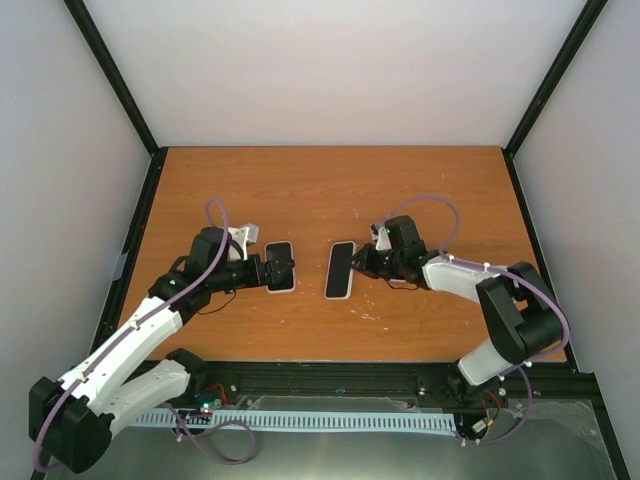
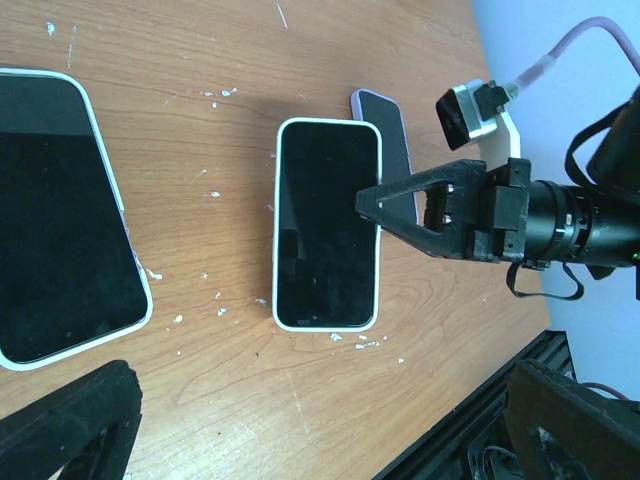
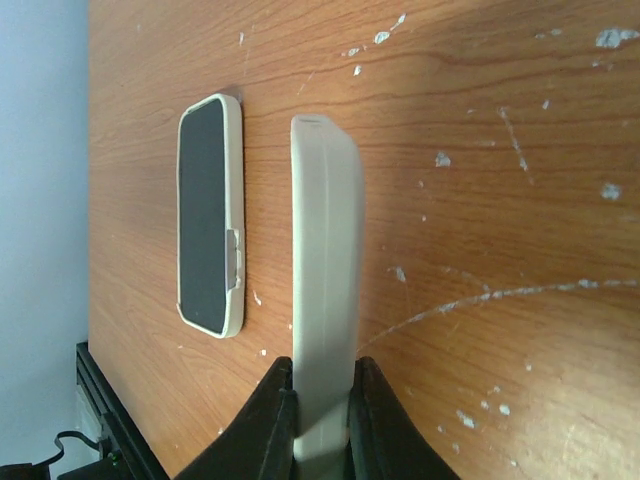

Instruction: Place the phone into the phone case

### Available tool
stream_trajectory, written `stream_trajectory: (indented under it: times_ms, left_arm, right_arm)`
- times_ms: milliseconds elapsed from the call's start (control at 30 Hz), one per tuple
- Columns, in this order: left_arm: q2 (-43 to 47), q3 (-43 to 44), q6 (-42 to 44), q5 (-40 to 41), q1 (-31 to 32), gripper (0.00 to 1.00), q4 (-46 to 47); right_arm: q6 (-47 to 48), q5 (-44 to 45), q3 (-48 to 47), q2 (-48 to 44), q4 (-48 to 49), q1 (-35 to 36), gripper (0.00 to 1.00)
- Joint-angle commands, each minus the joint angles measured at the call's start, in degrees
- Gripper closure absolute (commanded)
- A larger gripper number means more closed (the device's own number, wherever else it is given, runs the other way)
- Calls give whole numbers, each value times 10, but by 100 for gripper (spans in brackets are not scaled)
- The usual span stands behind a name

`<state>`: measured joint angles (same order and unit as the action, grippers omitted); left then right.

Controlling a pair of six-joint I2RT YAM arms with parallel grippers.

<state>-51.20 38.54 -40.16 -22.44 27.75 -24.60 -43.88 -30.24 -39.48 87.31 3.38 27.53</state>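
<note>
The phone (image 1: 340, 269), black-faced with a white rim and cream back, stands tilted on its long edge at mid-table. My right gripper (image 1: 360, 262) is shut on its edge. The right wrist view shows the phone (image 3: 325, 270) edge-on, pinched between the right gripper's (image 3: 322, 390) two fingers. The phone case (image 1: 280, 266), dark inside with a cream rim, lies flat just to the phone's left. My left gripper (image 1: 265, 272) is wide open beside the case and holds nothing. From the left wrist I see the case (image 2: 60, 220), the phone (image 2: 327, 225) and the right gripper (image 2: 385, 205).
Small white flecks dot the wooden table (image 1: 330, 190). Black frame posts and white walls close in the sides and back. A black rail (image 1: 330, 375) runs along the near table edge by the arm bases.
</note>
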Motion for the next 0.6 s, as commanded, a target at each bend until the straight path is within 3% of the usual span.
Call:
stream_trajectory:
  times_ms: [0,267,567]
  left_arm:
    - [14,24,11,12,2,0,-8]
    - [20,19,2,19,1,1,-10]
    - [19,52,9,70,1,1,-35]
  right_arm:
    - [34,-51,-35,30,14,-13,88]
    - [55,-6,-70,57,-53,-32,72]
    - [79,57,-101,-7,-172,-41,34]
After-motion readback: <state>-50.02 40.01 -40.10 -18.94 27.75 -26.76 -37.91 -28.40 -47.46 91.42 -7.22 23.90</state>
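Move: Just below the right fingers, which hold the cased phone tilted by its right long edge, is its landing spot on the table: about 3 cm to their left, 3 cm back and 5 cm down. At table height, the lilac-cased phone lies some 12 cm right and 1 cm ahead of this hand, the white-cased phone some 22 cm left and 1 cm back. From the left hand, the landing spot is about 16 cm right, 2 cm back and 14 cm below. Letting go of the cased phone is the right hand's work here: it first sinks about 1.5 cm while easing forward, lowering the raised right edge, then the nearly shut fingers spread to a bit over half open. As they part, the hand draws off forward and to the right, some 3 cm forward in all, rising slightly at the end. ##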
